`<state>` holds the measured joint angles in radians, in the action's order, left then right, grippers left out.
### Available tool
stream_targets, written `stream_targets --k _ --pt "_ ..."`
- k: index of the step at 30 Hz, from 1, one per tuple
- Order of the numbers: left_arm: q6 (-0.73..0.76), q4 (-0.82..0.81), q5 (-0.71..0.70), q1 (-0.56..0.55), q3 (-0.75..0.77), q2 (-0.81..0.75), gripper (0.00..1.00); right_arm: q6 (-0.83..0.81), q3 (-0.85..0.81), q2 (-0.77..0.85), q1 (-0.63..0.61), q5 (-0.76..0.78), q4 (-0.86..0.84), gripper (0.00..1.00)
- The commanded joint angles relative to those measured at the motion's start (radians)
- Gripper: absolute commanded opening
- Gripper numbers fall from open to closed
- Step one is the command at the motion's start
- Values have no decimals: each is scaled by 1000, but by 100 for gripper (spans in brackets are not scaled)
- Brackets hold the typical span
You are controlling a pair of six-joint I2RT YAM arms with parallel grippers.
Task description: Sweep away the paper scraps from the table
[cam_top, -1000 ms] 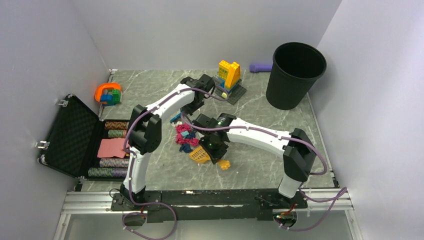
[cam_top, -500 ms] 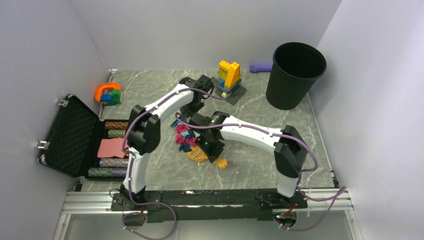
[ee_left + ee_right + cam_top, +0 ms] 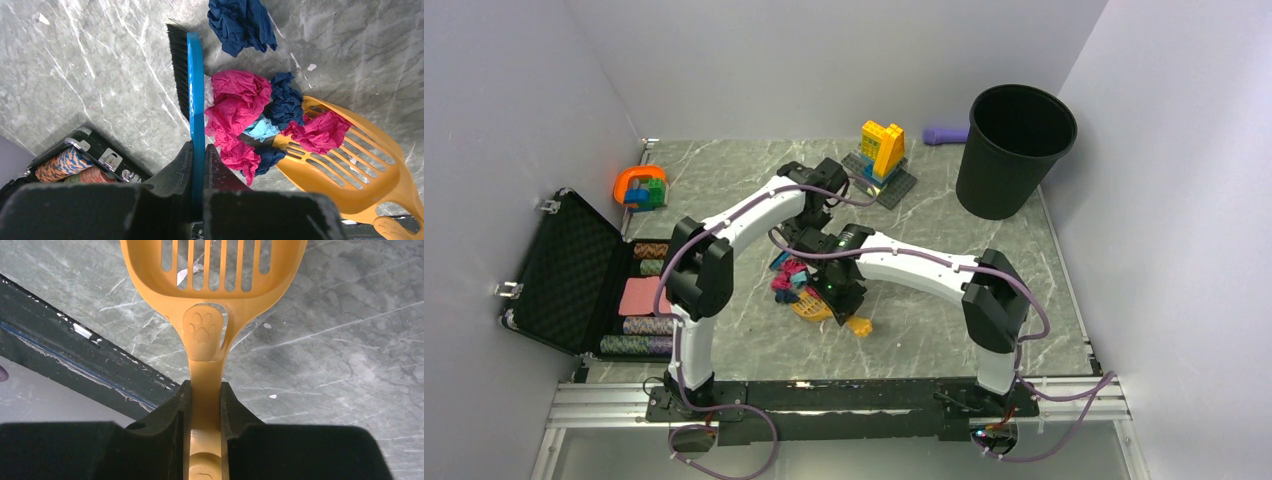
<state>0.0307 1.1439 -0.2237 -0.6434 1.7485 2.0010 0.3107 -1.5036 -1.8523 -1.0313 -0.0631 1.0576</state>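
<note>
The paper scraps [image 3: 239,102] are magenta, dark blue and teal wads bunched at the mouth of an orange slotted scoop [image 3: 350,170]; one magenta wad lies on the scoop, and one dark blue wad [image 3: 242,22] lies apart. In the top view the pile [image 3: 791,279] sits mid-table. My left gripper [image 3: 199,150] is shut on a small blue hand brush [image 3: 195,85] whose black bristles face away from the pile. My right gripper [image 3: 204,390] is shut on the scoop's handle [image 3: 204,347]. The table [image 3: 944,230] is dark grey marble.
An open black case [image 3: 564,270] with patterned rolls lies at the left. A black bin [image 3: 1014,150] stands at the back right. A yellow-blue brick build [image 3: 882,155] and an orange-blue toy [image 3: 641,187] stand at the back. The table's front rail [image 3: 75,355] is near the scoop.
The right arm has slid the scoop only slightly leftward at the pile. The left arm has brought the brush in against the scraps, bunching them onto the scoop's mouth.
</note>
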Motion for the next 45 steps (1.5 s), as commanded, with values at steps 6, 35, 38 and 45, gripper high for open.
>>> stream_targets --k 6,35,38,45 --pt "-98 61 248 -56 -44 -96 0 12 75 -12 2 44 -159 0" --pt "-87 137 485 26 33 -104 0 4 331 131 -1 185 -412 0" --pt "-100 122 504 38 30 -120 0 0 390 174 -4 214 -479 0" --pt "-124 98 525 81 37 -158 0 10 549 295 -15 302 -630 0"
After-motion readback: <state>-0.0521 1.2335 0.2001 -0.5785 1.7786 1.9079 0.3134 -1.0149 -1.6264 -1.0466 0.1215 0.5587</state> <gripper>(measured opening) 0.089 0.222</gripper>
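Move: From the left gripper, which holds the brush, the scrap pile's middle lies about 7 cm back, 3 cm right and 8 cm below; the orange scoop bowl is some 12 cm back and 6 cm right, and a loose navy scrap about 4 cm ahead and 6 cm right. From the right gripper, on the scoop's handle, the pile lies roughly 10 cm ahead and 9 cm left, the bowl 6 cm ahead and 6 cm left. Keep the brush beside the pile, easing the left gripper back slightly, then sweep quickly back and right, about 5 cm in all, pushing the scraps towards the scoop; tilt some 25 degrees so the brush swings right and back, and rise about 4 cm. Meanwhile sink the right gripper about 5 cm, drifting right, fingertips tilting forward, to lower the handle. Keep both grips. ##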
